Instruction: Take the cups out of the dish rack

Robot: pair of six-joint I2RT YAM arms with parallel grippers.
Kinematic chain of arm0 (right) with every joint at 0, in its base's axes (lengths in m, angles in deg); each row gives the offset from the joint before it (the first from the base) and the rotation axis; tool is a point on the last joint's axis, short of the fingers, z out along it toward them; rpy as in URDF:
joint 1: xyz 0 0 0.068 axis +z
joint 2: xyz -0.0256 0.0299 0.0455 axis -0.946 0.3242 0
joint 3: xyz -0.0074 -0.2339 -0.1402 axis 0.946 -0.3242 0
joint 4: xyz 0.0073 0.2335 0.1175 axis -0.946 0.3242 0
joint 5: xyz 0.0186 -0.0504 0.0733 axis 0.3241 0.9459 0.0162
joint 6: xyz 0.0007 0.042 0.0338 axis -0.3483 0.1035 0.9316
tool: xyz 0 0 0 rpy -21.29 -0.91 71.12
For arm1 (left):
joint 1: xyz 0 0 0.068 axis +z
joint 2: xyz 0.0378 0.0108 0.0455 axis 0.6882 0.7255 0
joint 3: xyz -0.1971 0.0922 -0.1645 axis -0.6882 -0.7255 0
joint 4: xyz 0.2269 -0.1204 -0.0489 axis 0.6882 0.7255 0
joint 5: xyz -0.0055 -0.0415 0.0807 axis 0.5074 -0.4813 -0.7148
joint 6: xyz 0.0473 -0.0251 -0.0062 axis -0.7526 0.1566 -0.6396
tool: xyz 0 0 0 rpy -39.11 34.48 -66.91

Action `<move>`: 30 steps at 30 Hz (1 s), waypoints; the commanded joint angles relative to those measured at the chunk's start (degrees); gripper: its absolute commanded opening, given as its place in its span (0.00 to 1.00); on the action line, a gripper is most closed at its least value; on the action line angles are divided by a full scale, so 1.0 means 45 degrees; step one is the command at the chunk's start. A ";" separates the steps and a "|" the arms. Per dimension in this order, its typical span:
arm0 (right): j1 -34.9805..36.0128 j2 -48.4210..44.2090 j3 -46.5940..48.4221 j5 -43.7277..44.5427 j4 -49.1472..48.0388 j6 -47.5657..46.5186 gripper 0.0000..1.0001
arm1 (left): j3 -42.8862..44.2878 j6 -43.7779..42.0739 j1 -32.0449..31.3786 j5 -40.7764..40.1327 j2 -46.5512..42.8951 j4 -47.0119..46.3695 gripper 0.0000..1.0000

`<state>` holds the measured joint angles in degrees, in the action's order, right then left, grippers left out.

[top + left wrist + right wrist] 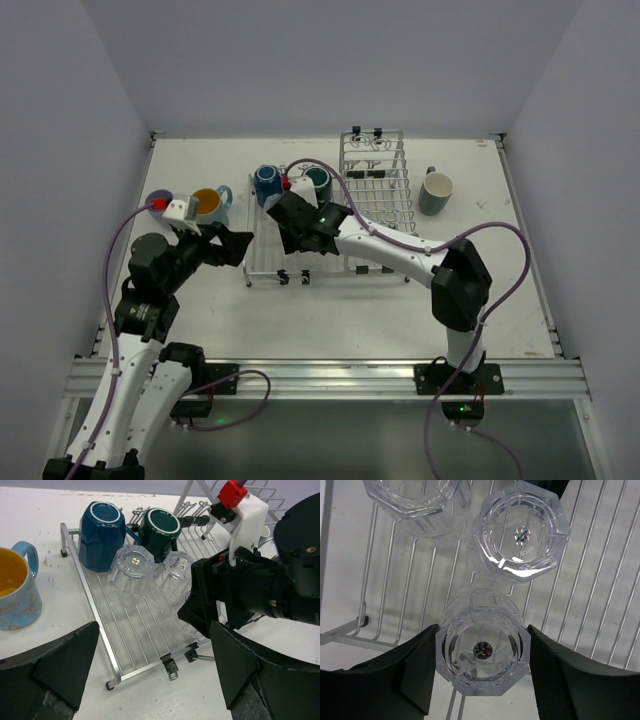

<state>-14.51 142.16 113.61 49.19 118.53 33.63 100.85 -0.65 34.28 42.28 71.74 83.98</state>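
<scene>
My right gripper [295, 235] is over the flat grid of the silver dish rack [262, 258], shut on a small clear glass [481, 652]. Its fingers [395, 680] press both sides of the glass, whose base faces the wrist camera. Two more clear glasses [522, 532] [415, 505] stand upside down just beyond it. A blue mug [266, 184] and a dark green mug [318, 181] sit upside down at the rack's far end. My left gripper [235, 245] is open and empty, just left of the rack's near-left corner [112, 682].
A light-blue mug with a yellow inside [208, 205] and a lavender tumbler [158, 200] stand on the table left of the rack. A grey-green mug [436, 192] stands to the right of the raised tined section [375, 165]. White walls enclose the table.
</scene>
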 commanded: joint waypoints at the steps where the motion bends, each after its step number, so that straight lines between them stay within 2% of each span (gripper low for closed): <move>1: 0.0064 -0.2094 0.0043 0.1026 -0.1178 -0.0138 0.33 | 0.0174 -0.0047 -0.0121 0.0647 0.0085 -0.0390 0.95; 9: 0.0338 -0.5006 -0.1360 0.0637 -0.3051 -0.0607 0.30 | 0.0349 0.1260 -0.0121 0.3010 0.0339 -0.1171 0.87; 13: 0.0279 -0.6862 -0.3038 -0.0163 -0.5565 -0.0588 0.30 | 0.0583 0.2977 -0.0121 0.4472 0.0437 -0.2088 0.84; 19: -0.0111 -0.9323 -0.5327 -0.2175 -0.8340 0.0309 0.28 | 0.0799 0.5283 -0.0121 0.5550 0.0515 -0.3590 0.81; 22: -0.0112 -0.9871 -0.5934 -0.3033 -0.9164 0.0661 0.28 | 0.0390 0.6376 -0.0121 0.6173 0.0632 -0.4703 0.80; 26: -0.0112 -0.9893 -0.6344 -0.4498 -1.0259 0.1403 0.28 | -0.0587 0.8579 -0.0218 0.7035 0.0983 -0.7744 0.78; 30: -0.0112 -0.9776 -0.6735 -0.5281 -1.0944 0.1950 0.28 | -0.0550 0.8859 -0.0530 0.7055 0.1023 -0.8261 0.76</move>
<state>-14.95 99.06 83.91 30.15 78.71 38.64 98.36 33.16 32.99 70.39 76.25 54.17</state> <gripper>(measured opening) 0.664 0.764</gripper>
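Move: The right hand already grips the front clear glass, standing mouth down in the rack; the open left gripper is about 15 cm to its left, 5 cm nearer the base and 11 cm higher. From the right hand, the two other glasses are 6 cm straight ahead, and 7 cm ahead and 8 cm left. The glass in the right hand is thus some 15 cm right, 5 cm ahead and 11 cm below the left hand, with the orange-lined mug 13 cm ahead, 7 cm left and well below the left hand. Keeping its pinch, the right hand pulls the clear glass about 23 cm up out of the rack, quickly at first and then slower, drawing back some 8 cm while it tips so that its fingers and the glass's open mouth swing round towards the left gripper. The left hand comes to meet it, rising and going right about 8 cm each and back 5 cm, as its wrist rolls right side up and turns clockwise (some 30 degrees each) and its still-empty fingers narrow a little. ##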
